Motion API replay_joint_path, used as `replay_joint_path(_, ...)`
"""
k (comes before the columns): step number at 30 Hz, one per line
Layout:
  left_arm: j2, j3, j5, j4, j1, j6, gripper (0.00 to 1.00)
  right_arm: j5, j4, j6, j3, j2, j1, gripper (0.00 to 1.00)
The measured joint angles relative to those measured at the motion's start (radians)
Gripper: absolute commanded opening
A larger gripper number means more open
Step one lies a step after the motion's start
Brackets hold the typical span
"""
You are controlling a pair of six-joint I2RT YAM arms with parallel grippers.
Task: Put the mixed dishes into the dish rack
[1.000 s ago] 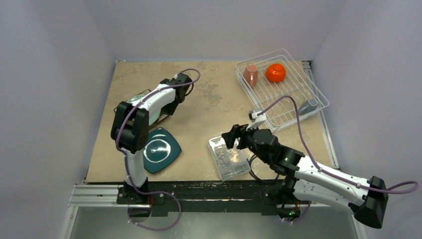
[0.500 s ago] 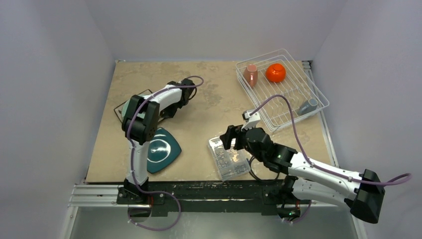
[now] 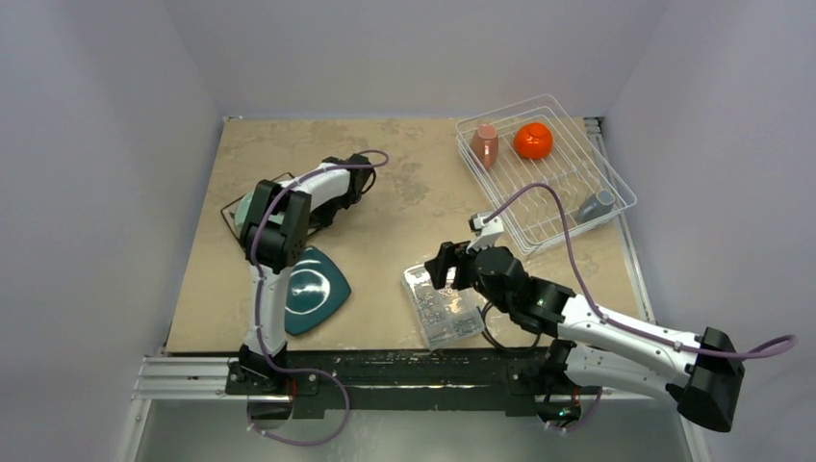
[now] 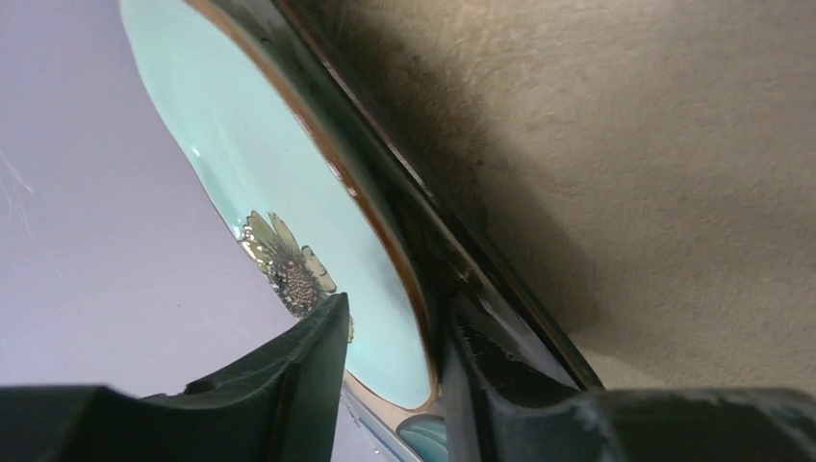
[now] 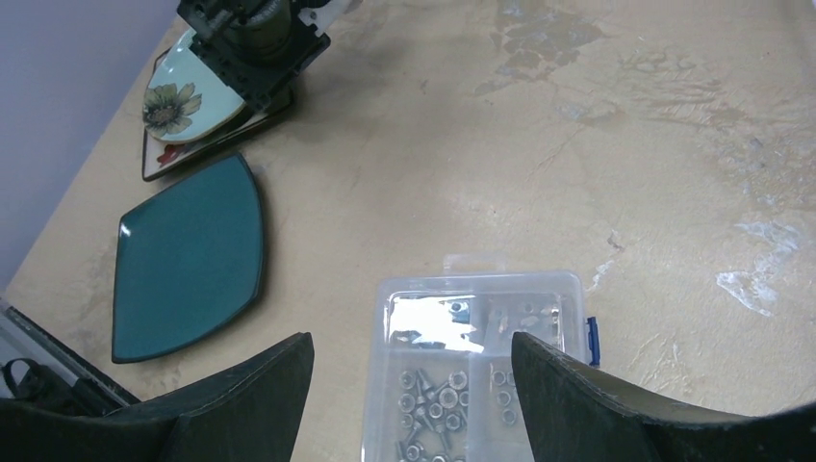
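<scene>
The pale green flowered plate (image 4: 289, 183) (image 5: 183, 91) lies on the white floral square plate (image 5: 164, 159) at the table's left. My left gripper (image 4: 395, 313) (image 3: 319, 218) straddles its rim, one finger over its face and one beneath. Whether they pinch it does not show. The dark teal square plate (image 3: 310, 289) (image 5: 188, 255) lies flat nearer the front. My right gripper (image 5: 412, 337) (image 3: 441, 265) hangs open and empty over the box of small parts. In the dish rack (image 3: 592, 149) sit the orange bowl (image 3: 532, 141), pink cup (image 3: 485, 144) and grey mug (image 3: 595, 204).
A clear plastic box of nuts and bolts (image 3: 443, 303) (image 5: 481, 375) lies between the arms near the front edge. Walls close in on the left, back and right. Bare tabletop (image 3: 414, 183) lies between the plates and the rack.
My left arm has swung inward and lowered its gripper onto the green plate's rim, its jaws narrowing. The right arm shifted slightly left, then held still.
</scene>
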Motion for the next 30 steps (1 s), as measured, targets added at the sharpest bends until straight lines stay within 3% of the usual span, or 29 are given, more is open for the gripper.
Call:
replay_joint_path(4,0.019,0.004,0.004,-0.011,0.000,-0.001,0.00,0.000,0.000,0.005,0.000,-0.022,0.000,0.75)
replay_joint_path(16,0.002,0.004,-0.055,-0.033,-0.007,-0.031,0.00,-0.003,-0.001,0.014,0.017,0.000,0.000,0.75)
replay_joint_path(30,-0.245,-0.059,-0.039,-0.046,-0.098,-0.072,0.00,-0.018,-0.001,0.042,0.058,0.100,0.000,0.75)
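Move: The round light-green plate lies on the square floral plate, its near right rim already between the left hand's open fingers; its middle is some 6 cm ahead, 6 cm left and 1 cm below. The floral plate's middle is about 4 cm ahead, 6 cm left and 3 cm down, and the teal plate 15 cm back, 4 cm right and 3 cm down. From the right hand the round plate lies roughly 21 cm ahead, 47 cm left and 15 cm below. Dipping barely half a centimetre, the left hand shuts its fingers and pinches the rim of the round plate. It pauses briefly, then climbs about 8 cm away from the floral plate, speeding up as it goes and drifting some 3 cm right and a little back late on, the fingertips tipping up by roughly 10 degrees while the grip holds. ##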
